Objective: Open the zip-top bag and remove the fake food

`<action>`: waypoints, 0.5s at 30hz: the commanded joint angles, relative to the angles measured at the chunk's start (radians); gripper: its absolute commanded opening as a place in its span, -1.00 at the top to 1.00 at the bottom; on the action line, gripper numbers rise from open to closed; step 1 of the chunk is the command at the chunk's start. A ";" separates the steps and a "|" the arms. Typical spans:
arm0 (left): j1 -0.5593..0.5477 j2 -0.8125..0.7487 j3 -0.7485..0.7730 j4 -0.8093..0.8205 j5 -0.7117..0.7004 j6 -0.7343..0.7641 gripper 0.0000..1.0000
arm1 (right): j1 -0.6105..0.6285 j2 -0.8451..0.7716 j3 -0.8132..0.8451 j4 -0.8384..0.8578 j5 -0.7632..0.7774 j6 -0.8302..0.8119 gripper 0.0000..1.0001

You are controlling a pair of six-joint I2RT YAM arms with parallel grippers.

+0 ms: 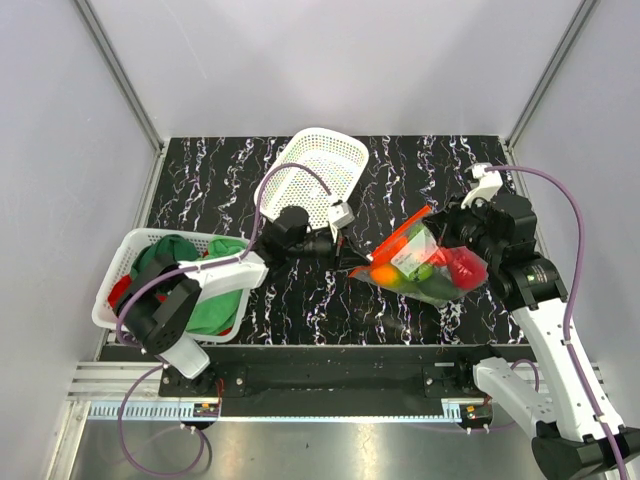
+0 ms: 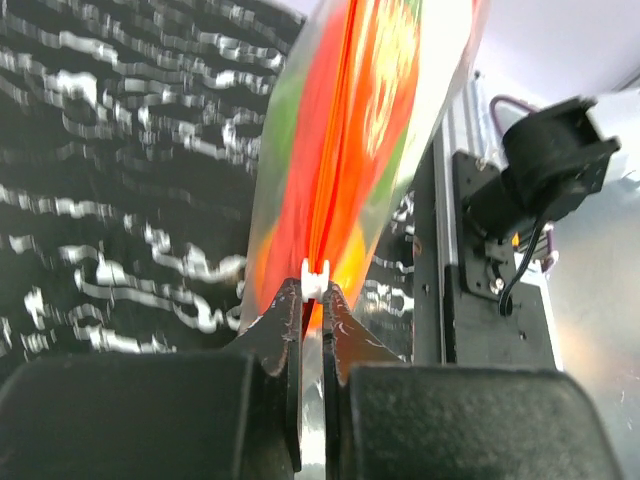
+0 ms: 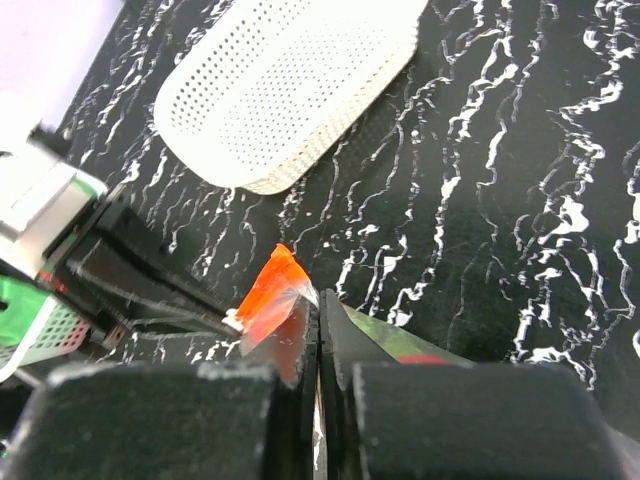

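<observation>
The zip-top bag hangs just above the black marbled table, right of centre, its red-orange zip strip running up and to the right. Fake food in red, orange and green fills it. My left gripper is shut on the white zip slider at the strip's left end; the left wrist view looks along the strip. My right gripper is shut on the bag's top edge, and the orange strip corner sticks out beside its fingertips.
A white mesh basket lies tilted at the back centre, also in the right wrist view. A second white basket holding green and red cloths stands at the left edge. The metal rail runs along the near edge.
</observation>
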 commanded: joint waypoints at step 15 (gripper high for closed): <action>-0.090 -0.194 -0.338 -0.025 -0.181 -0.068 1.00 | -0.009 -0.020 0.033 0.156 0.089 -0.022 1.00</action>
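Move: The left hand already pinches the white slider of the bag's zip, with the zip's lower end about 4 cm back, 4 cm left and 4 cm below it. The zip's upper end, pinched by the right hand, is some 5 cm ahead, 12 cm right and 11 cm higher. The orange fruit in the bag is about 2 cm back, 4 cm right and 4 cm down; the white basket stands roughly 21 cm ahead, 12 cm left and 13 cm below. From the right hand the lower end lies about 9 cm back, 16 cm left and 15 cm down. Keeping its pinch on the white slider, the left hand draws it steadily down and back by about 5 cm each and nearly 4 cm to the left, along the orange zip towards its lower end and away from the right hand, the leftward part dying out at the last while the wrist turns only some 10 degrees. The right hand keeps its closed grip on the upper corner of the bag, easing less than a centimetre to the right and then staying put as the anchor. ##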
